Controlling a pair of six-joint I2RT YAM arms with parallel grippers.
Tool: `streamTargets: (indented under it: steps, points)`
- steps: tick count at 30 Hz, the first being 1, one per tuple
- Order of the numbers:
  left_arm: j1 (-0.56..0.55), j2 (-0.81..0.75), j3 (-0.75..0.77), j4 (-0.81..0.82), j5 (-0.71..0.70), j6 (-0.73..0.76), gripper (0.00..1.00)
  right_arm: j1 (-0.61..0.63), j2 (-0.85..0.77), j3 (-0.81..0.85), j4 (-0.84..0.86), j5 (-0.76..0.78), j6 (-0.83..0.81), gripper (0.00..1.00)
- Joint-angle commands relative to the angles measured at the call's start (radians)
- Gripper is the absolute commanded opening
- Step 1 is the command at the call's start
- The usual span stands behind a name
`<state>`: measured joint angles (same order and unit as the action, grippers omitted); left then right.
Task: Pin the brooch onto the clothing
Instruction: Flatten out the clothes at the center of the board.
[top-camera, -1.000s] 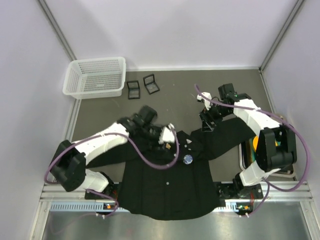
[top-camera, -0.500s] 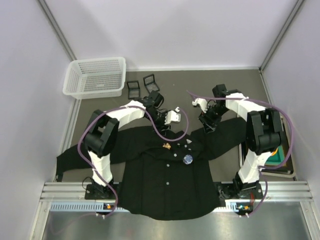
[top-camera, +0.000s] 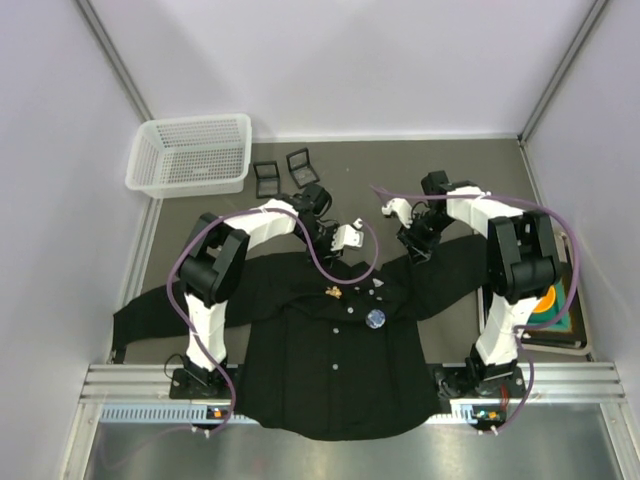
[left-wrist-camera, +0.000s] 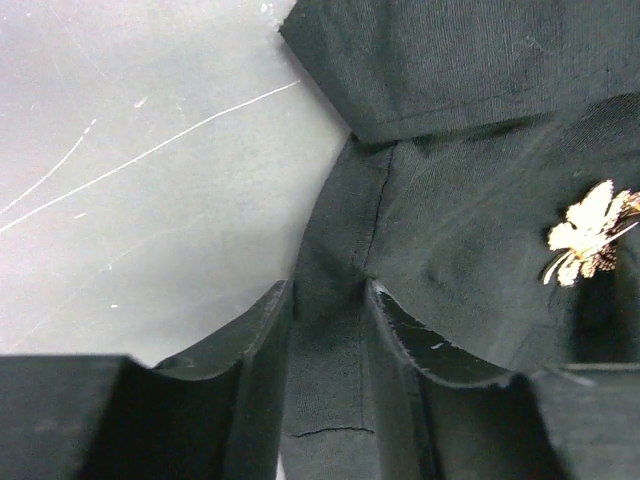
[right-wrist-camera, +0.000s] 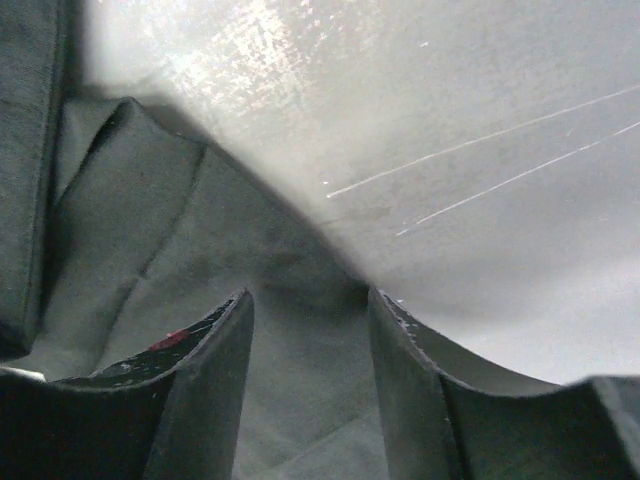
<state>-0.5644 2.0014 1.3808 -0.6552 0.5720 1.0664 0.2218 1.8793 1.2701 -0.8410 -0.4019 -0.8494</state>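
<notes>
The clothing (top-camera: 330, 360), a black shirt with white buttons, lies flat with its collar toward the far side. A gold brooch (top-camera: 331, 292) (left-wrist-camera: 590, 235) sits on the shirt just below the collar. My left gripper (top-camera: 338, 243) (left-wrist-camera: 328, 295) is at the shirt's far edge by the collar. Its jaws are open but narrow, astride a ridge of black fabric with a seam. My right gripper (top-camera: 413, 243) (right-wrist-camera: 310, 300) is at the far edge of the right shoulder. Its jaws are open, with shirt fabric (right-wrist-camera: 200, 230) lying between them.
A round blue badge (top-camera: 376, 318) and a small white piece (top-camera: 378, 284) also sit on the shirt front. A white mesh basket (top-camera: 190, 155) stands far left, with two small black boxes (top-camera: 267, 180) (top-camera: 302, 167) beside it. A tray (top-camera: 560, 305) lies at the right edge.
The left arm lowered from over the collar to the shirt's far edge beside it. The right gripper shifted slightly. Both pairs of jaws have narrowed.
</notes>
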Motion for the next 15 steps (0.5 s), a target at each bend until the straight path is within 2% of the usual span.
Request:
streamTargets:
  steps: [1, 2, 4, 5, 9, 15]
  points:
    - [0.000, 0.016, 0.014, -0.046, -0.026, 0.041, 0.26, 0.025, 0.030, -0.047, 0.046, 0.014, -0.004, 0.43]
    - [0.001, 0.011, 0.008, -0.047, -0.034, 0.035, 0.19, 0.030, 0.027, -0.060, 0.062, 0.012, 0.003, 0.26]
    - [0.015, 0.001, 0.008, -0.049, -0.040, 0.020, 0.08, 0.030, 0.024, -0.061, 0.072, 0.021, 0.030, 0.03]
    - [0.026, -0.004, 0.006, -0.049, -0.034, 0.012, 0.00, 0.028, 0.024, -0.054, 0.079, 0.044, 0.044, 0.00]
    - [0.119, -0.047, -0.008, -0.032, -0.029, -0.055, 0.00, -0.042, 0.004, -0.011, 0.097, 0.032, 0.139, 0.00]
    - [0.277, -0.122, -0.058, 0.113, -0.057, -0.192, 0.00, -0.127, -0.077, 0.048, 0.170, 0.072, 0.239, 0.00]
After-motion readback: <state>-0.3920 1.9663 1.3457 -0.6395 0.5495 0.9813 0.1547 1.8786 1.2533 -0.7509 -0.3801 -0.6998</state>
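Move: The far edge of the clothes lies right between the left hand's half-open fingers, and another stretch of it between the right hand's. From the left hand, the gold brooch is about 7 cm back and 2 cm right; the blue round brooch is some 12 cm back and 10 cm right. From the right hand, the blue brooch is about 13 cm back and 11 cm left; the small silver piece is 5 cm back and 10 cm left. Both shut on the clothes' far edge, then pull apart and forward, left hand about 7 cm, right 3. ##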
